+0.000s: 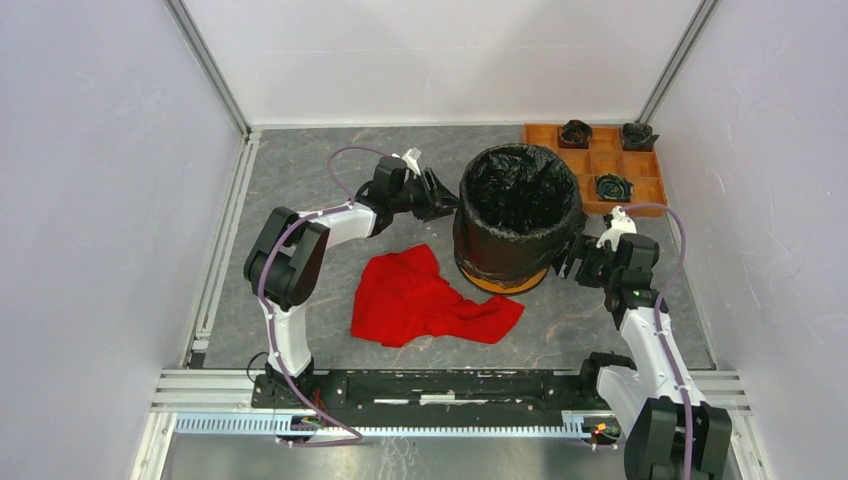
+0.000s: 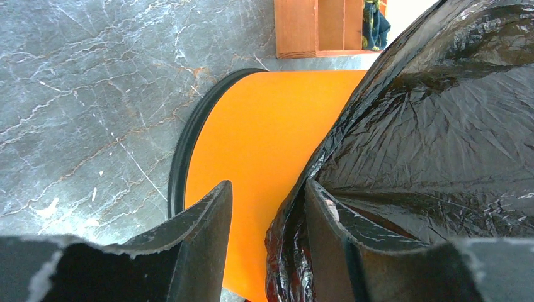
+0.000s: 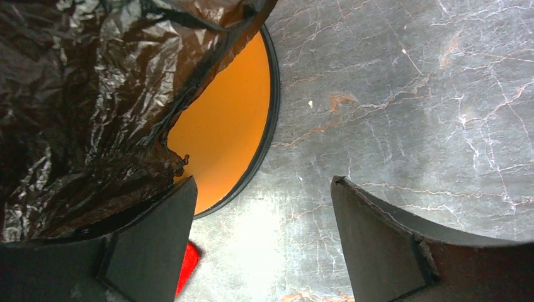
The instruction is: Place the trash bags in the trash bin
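The orange trash bin (image 1: 505, 281) stands upright at mid-table. A glossy black trash bag (image 1: 520, 190) lines it and is folded over the rim, hanging down the outside. My left gripper (image 1: 440, 195) is at the bin's left side. In the left wrist view its jaws (image 2: 267, 184) are apart, straddling the bag's hanging edge (image 2: 296, 251), which lies against the right finger, with the orange wall (image 2: 264, 126) behind. My right gripper (image 1: 572, 258) sits low at the bin's right side, open (image 3: 262, 179), with mostly table between its fingers. The bag (image 3: 82, 94) and bin (image 3: 227, 126) lie just left of it.
A red cloth (image 1: 425, 295) lies crumpled on the table in front of the bin, its corner showing in the right wrist view (image 3: 186, 264). An orange-brown compartment tray (image 1: 545, 160) at the back right holds three small dark rolled bundles (image 1: 612, 186). White walls enclose the table.
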Robot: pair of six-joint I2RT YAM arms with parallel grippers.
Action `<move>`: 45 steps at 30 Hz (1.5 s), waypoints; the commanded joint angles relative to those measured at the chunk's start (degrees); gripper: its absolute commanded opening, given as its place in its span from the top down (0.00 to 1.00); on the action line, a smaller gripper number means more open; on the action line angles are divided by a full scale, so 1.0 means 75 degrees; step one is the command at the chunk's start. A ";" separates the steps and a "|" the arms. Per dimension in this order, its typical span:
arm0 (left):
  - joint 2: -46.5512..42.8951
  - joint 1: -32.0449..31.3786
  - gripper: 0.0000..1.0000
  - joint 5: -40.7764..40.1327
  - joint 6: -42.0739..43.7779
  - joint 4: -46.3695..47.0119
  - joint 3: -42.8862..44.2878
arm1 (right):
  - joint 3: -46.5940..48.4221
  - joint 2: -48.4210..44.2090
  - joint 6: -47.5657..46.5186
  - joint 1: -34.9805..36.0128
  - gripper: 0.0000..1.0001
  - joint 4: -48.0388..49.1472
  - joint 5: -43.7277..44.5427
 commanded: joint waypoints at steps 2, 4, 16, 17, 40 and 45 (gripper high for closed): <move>-0.0255 -0.0202 0.45 0.0087 0.0254 -0.0309 -0.0079 | 0.0688 -0.0122 -0.0254 0.0151 0.15 -0.0683 0.0335; -0.0388 -0.0158 0.39 0.0003 0.0302 -0.0497 -0.0122 | 0.0835 -0.0248 -0.0363 0.0146 0.15 -0.1056 0.0662; -0.3454 0.1185 0.19 -0.1095 0.1689 -0.2628 -0.0603 | 0.0803 -0.0519 -0.0795 0.0229 0.15 -0.1712 0.0739; -0.3758 0.1245 0.19 -0.1288 0.1964 -0.2952 -0.0622 | 0.0720 -0.0524 -0.0742 0.0309 0.15 -0.1447 0.0420; -0.9154 0.1313 0.14 -0.3177 0.3479 -0.5686 -0.1718 | 0.2375 0.4795 0.2136 0.4477 0.14 0.5837 0.1513; -0.9509 0.1313 0.14 -0.3272 0.3481 -0.6042 -0.1570 | 0.3941 0.6438 0.2463 0.4598 0.15 0.5911 0.2566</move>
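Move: The bagged trash bin stands right beside both of my hands. From my right hand its middle is about 12 cm left, 5 cm ahead and slightly higher. From my left hand it is some 12 cm right and 5 cm back. Near my right hand's way, the red cloth lies about 29 cm left of that hand and 3 cm back, and the wooden tray 27 cm ahead and 7 cm right, both some 8 cm lower. I open my left fingers wide, come free of the bag's hem and swing that hand left, up and back, about 20 cm left and as much up, tilting it upward. My open right hand eases back and right a couple of centimetres, sweeps left low at the bin's near side, then drives forward-left, fingers against the bag, to push the bin away. ##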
